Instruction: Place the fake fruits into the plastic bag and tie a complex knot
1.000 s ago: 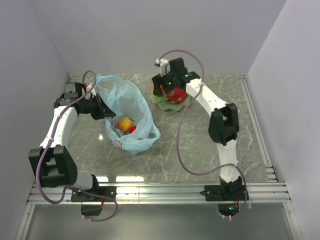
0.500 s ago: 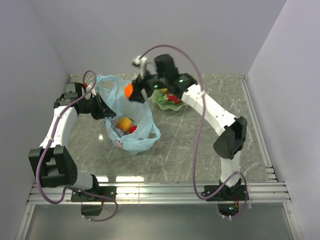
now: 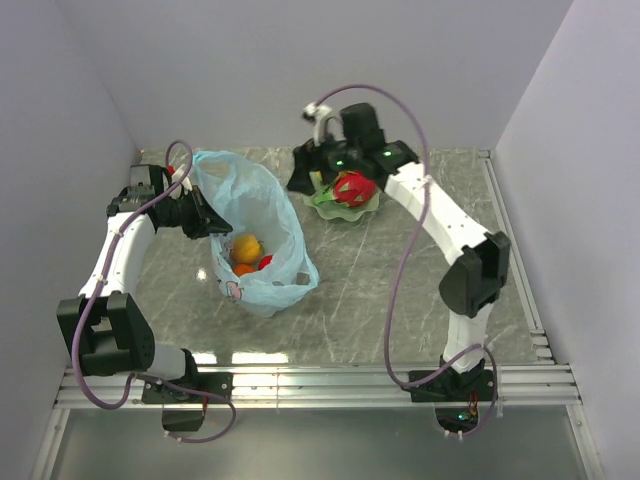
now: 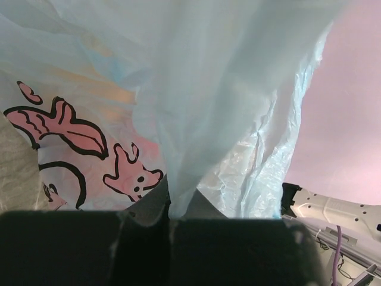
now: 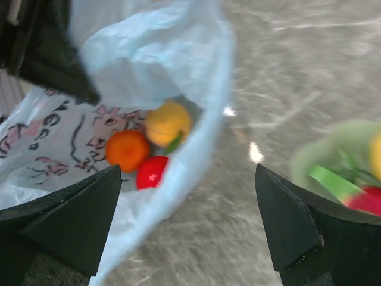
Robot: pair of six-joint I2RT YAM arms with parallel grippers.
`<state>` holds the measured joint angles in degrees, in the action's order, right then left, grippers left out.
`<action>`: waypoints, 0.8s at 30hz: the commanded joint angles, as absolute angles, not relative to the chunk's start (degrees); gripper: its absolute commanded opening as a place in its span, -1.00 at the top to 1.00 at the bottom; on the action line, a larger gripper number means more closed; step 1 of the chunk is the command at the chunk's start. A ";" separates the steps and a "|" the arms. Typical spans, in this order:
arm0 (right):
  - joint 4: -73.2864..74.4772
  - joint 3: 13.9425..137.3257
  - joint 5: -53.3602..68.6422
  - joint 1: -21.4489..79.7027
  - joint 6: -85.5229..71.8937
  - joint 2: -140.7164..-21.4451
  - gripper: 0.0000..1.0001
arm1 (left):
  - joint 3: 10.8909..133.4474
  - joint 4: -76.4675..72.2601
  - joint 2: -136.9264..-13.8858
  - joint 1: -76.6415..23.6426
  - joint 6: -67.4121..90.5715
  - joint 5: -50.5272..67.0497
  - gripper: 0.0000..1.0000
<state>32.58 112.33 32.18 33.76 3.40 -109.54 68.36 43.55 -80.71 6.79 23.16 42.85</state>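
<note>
The light-blue plastic bag (image 3: 262, 205) stands open at the left of the table. My left gripper (image 3: 207, 219) is shut on a fold of its rim (image 4: 178, 190), holding the mouth up. Inside lie three fake fruits: an orange one (image 5: 127, 150), a yellow one (image 5: 168, 122) and a red one (image 5: 151, 171). My right gripper (image 3: 302, 178) hangs open and empty between the bag and the pale green plate (image 3: 330, 205). A pink-red fruit (image 3: 352, 187) sits on that plate. No knot is in view.
Grey marbled tabletop (image 3: 400, 290) lies in front of the bag and plate. White walls close in the back and both sides. The right arm's purple cable (image 3: 400, 270) loops over the table. In the right wrist view the plate (image 5: 324, 158) shows blurred at the right.
My right gripper carried an orange fruit from the plate to above the bag, opened, and swung back toward the plate. The orange fruit now lies in the bag. The left arm held still.
</note>
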 commanded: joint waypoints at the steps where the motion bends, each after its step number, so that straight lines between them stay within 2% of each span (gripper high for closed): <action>1: 29.26 108.74 30.16 30.07 3.66 -102.92 -0.95 | 68.11 41.84 -78.66 6.94 22.24 44.56 0.99; 5: 33.66 106.97 21.99 28.83 18.16 -104.32 -0.66 | 68.29 41.92 -78.49 6.94 22.15 44.47 0.99; 7: 33.14 104.69 17.50 28.74 26.87 -104.76 -0.44 | 68.03 41.84 -78.22 6.94 22.41 44.65 0.99; 9: 29.11 102.58 14.69 28.91 30.92 -105.38 -0.35 | 67.85 41.75 -78.22 7.03 22.50 44.74 0.99; 11: 24.37 99.76 10.82 28.83 35.58 -106.69 -0.32 | 67.94 42.10 -78.14 7.03 22.50 44.65 0.99; 16: 15.92 93.09 11.24 28.92 44.81 -108.37 -0.24 | 68.03 42.19 -78.14 7.03 22.50 44.47 0.99; 24: 14.24 95.09 12.22 29.53 48.60 -116.19 -0.22 | 68.38 43.42 -78.14 7.12 21.71 44.03 0.99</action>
<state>18.50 93.06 12.36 28.95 45.30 -115.18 68.05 43.72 -80.36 6.79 23.14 42.83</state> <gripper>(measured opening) 0.610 0.014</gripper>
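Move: From the empty right hand, high beside the bag's mouth, the dragon fruit in the bowl lies about 14 cm ahead, 12 cm to the right and 20 cm below. The pear lies about 6 cm beyond it and 6 cm to its left, and the orange some 6 cm beyond it and slightly right. The open bag is 3 cm back and 10 cm left of this hand. From the left hand, the dragon fruit lies about 18 cm ahead, 28 cm right and 11 cm lower. Rightward and forward first, almost level, the right hand swings away from the bag towards the bowl, then plunges about 17 cm while still edging forward, towards the dragon fruit. Its wrist turns some 40 degrees overall, the fingers coming to point more steeply down, and they narrow from wide open to roughly 60 percent without gripping. The left hand stays in place, keeping its pinch on the bag's rim. ##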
